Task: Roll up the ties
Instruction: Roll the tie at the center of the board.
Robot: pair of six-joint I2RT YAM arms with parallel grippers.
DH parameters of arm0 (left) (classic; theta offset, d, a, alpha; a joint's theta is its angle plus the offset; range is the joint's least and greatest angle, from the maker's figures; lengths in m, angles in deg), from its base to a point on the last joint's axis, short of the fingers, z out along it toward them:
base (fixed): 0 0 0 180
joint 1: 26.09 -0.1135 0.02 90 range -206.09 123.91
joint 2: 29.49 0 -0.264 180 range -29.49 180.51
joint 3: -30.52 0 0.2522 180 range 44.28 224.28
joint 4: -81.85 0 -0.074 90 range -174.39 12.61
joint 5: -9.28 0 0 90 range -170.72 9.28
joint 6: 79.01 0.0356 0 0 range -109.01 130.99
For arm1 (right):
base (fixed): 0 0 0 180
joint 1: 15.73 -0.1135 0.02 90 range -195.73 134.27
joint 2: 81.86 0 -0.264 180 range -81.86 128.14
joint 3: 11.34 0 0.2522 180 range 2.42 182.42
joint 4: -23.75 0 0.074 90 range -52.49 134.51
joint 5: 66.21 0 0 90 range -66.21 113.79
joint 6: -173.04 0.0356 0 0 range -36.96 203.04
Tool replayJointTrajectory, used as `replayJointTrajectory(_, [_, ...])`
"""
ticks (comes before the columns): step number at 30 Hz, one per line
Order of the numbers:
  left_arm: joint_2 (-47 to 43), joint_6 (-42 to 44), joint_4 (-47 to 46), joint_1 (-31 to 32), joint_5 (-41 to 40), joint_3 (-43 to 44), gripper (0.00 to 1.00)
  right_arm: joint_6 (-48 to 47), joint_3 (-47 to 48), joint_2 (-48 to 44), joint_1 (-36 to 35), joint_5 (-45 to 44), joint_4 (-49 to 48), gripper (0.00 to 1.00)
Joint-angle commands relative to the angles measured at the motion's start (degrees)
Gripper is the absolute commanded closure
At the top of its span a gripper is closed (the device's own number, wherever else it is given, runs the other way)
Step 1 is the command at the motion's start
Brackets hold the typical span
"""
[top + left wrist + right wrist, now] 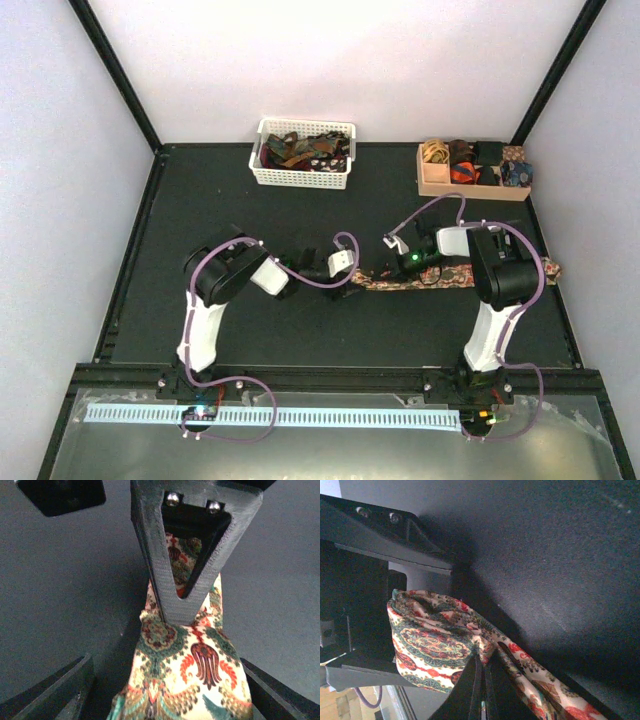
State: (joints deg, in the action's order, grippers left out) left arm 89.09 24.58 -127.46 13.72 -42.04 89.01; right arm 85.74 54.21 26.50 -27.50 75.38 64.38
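Note:
One tie (480, 276) with a red-green-beige floral print lies stretched along the black table, from the middle out to the right edge. My left gripper (355, 272) stands open over its left end. In the left wrist view the tie (190, 670) lies between that gripper's spread fingers (55, 692), which do not touch it. My right gripper (392, 268) is shut on a bunched fold of the same tie (435, 640). Its closed fingertips (481, 672) pinch the cloth. The right gripper's black finger (177, 600) presses on the tie just ahead of the left gripper.
A white slatted basket (300, 180) holding several loose ties (300, 150) stands at the back centre. A tan wooden compartment box (470, 187) with rolled ties (460, 158) inside sits at the back right. Black frame rails border the table (250, 330).

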Motion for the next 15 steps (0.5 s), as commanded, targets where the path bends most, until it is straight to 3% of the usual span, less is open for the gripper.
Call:
replayJointTrajectory(1, [4.5, -6.2, -10.2, 0.7, 1.6, 0.0, 0.25, 0.2, -2.0, 1.3, 0.0, -7.5, -1.5, 0.99])
replayJointTrajectory(7, [6.1, -6.4, -11.5, 1.4, 0.3, 0.3, 0.42, 1.2, -1.4, 1.9, 0.0, -6.3, -2.2, 0.99])
replayJointTrajectory(12, [0.8, 0.3, -0.2, 1.5, -4.1, -0.2, 0.57, 1.5, -0.5, 1.6, 0.0, -4.7, -1.7, 0.98])
replayJointTrajectory(15, [-3.3, 5.4, 11.1, 1.4, -7.5, 0.8, 0.61, 0.6, 1.2, 1.0, 0.1, -4.0, 0.4, 0.90])
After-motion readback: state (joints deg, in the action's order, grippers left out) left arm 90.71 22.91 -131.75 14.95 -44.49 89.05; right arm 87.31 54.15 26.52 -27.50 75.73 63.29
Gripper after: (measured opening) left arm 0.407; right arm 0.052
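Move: The rolled part of the tie sits at the left hand's open fingertips, its middle about 1 cm to that hand's right, level in height. The right fingers already pinch the tie beside the roll, whose middle lies roughly 4 cm to that hand's left. The flat unrolled tie runs off to the right, its middle about 17 cm to the right of the right hand, a centimetre lower. Left hand slides about 1 cm right over the roll, closing its fingers around it; right keeps its pinch. ##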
